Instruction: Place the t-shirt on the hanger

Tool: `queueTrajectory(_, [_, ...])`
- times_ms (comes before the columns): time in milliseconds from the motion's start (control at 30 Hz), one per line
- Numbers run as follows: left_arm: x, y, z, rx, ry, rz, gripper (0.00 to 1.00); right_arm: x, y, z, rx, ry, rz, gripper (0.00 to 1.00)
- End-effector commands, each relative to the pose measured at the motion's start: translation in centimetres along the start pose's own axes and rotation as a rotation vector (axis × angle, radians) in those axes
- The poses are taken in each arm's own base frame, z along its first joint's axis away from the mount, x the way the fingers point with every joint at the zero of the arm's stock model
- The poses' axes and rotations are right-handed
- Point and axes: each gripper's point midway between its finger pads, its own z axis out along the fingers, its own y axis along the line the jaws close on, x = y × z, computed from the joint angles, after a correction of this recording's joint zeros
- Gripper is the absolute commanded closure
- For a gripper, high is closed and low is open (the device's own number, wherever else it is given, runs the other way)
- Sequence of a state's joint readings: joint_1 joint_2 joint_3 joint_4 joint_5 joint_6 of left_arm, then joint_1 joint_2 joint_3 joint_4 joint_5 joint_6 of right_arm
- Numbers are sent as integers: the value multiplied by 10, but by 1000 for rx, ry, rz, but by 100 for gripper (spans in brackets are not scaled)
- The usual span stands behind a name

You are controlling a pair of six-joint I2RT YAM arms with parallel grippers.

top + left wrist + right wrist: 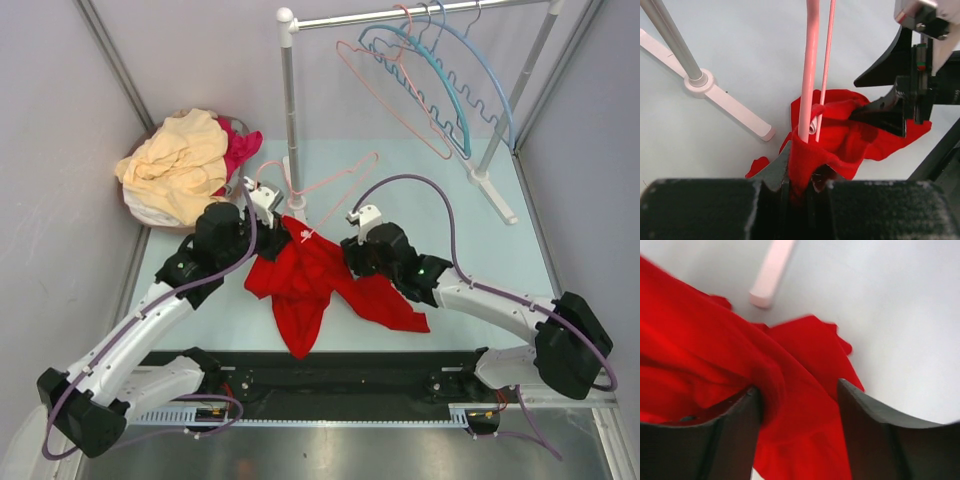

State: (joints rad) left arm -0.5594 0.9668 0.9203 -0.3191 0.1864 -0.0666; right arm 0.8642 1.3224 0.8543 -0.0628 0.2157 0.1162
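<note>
The bright red t-shirt (312,280) lies crumpled on the table between the two arms. My left gripper (799,187) is shut on a raised fold of the t-shirt (840,135). The salmon-pink hanger (810,70) runs down into that fold, right at the jaws. In the top view the hanger (350,170) slants away toward the rack pole. My right gripper (797,390) is down on the t-shirt (715,355) from the right. Its fingers stand apart with red cloth bunched between them, and the left finger (735,430) presses a ridge of fabric.
A clothes rack stands behind, its pole (290,110) and white foot (730,102) close to the left gripper. Blue wavy hangers (450,90) and another salmon one (385,85) hang on its rail. At the back left sits a pile of pale yellow (180,160) and magenta clothes.
</note>
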Motion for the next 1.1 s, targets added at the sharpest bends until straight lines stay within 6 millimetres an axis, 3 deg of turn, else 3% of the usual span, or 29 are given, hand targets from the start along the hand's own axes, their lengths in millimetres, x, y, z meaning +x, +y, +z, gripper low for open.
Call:
queueTrajectory(0, [-41,-5,-20,17,-139,14,100,12,-20,-14,9,33,-7,49])
queueTrajectory(33, [-40,-5,-21,20,-139,15,100,15,-31,-15,23,53,4,56])
queueTrajectory(67, [-41,-6,-23,26,-145,34,100,15,-33,-16,14,58,7,78])
queueTrajectory(133, [-35,-11,-24,61,-130,67,100,15,-47,-17,19,79,34,100])
queueTrajectory(233, [-27,-18,-34,115,-124,196,100,4,-61,-22,8,74,69,100])
queueTrajectory(267, [-29,-19,-43,124,-148,301,100,-5,-80,-26,46,50,94,100])
queueTrajectory(300, [-21,-18,-46,124,-144,340,100,-6,-79,-29,6,56,111,100])
queueTrajectory(367, [-12,-18,-58,138,-147,460,100,-13,-103,-38,25,33,160,100])
queueTrajectory(433, [13,-20,-63,180,-85,513,100,-11,-110,-44,7,43,183,100])
queueTrajectory(467, [19,-19,-65,190,-70,564,100,-10,-124,-48,34,39,209,100])
queueTrajectory(567, [44,-14,-68,209,19,632,100,-12,-139,-57,38,31,252,100])
queueTrajectory(800, [67,20,-59,125,210,741,100,-37,-155,-83,51,-26,234,100])
queueTrajectory(933, [86,33,-50,101,331,721,100,-53,-155,-98,63,-61,176,100])
queueTrajectory(1067, [84,34,-38,81,371,705,100,-66,-143,-114,34,-79,108,100])
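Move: The right hand's open fingers are already around the t-shirt's upper edge, with the part to be gripped about 2 cm right and 1 cm below. The hanger's raised free end is roughly 14 cm ahead, 5 cm right and 16 cm above, and the rack foot some 13 cm ahead, 12 cm left and 8 cm below. From the left hand, already gripping shirt and hanger, that edge is about 13 cm right, 3 cm back and 9 cm lower. The right fingers close on the shirt's edge and pinch it, then pull it about 12 cm to the right, away from the left hand, rising some 6 cm. Keeping its grip on shirt and hanger, the left hand draws back and a little left, then sinks about 7 cm, rolling its right side down some 30 degrees and turning clockwise to swing the hanger down along the cloth. ##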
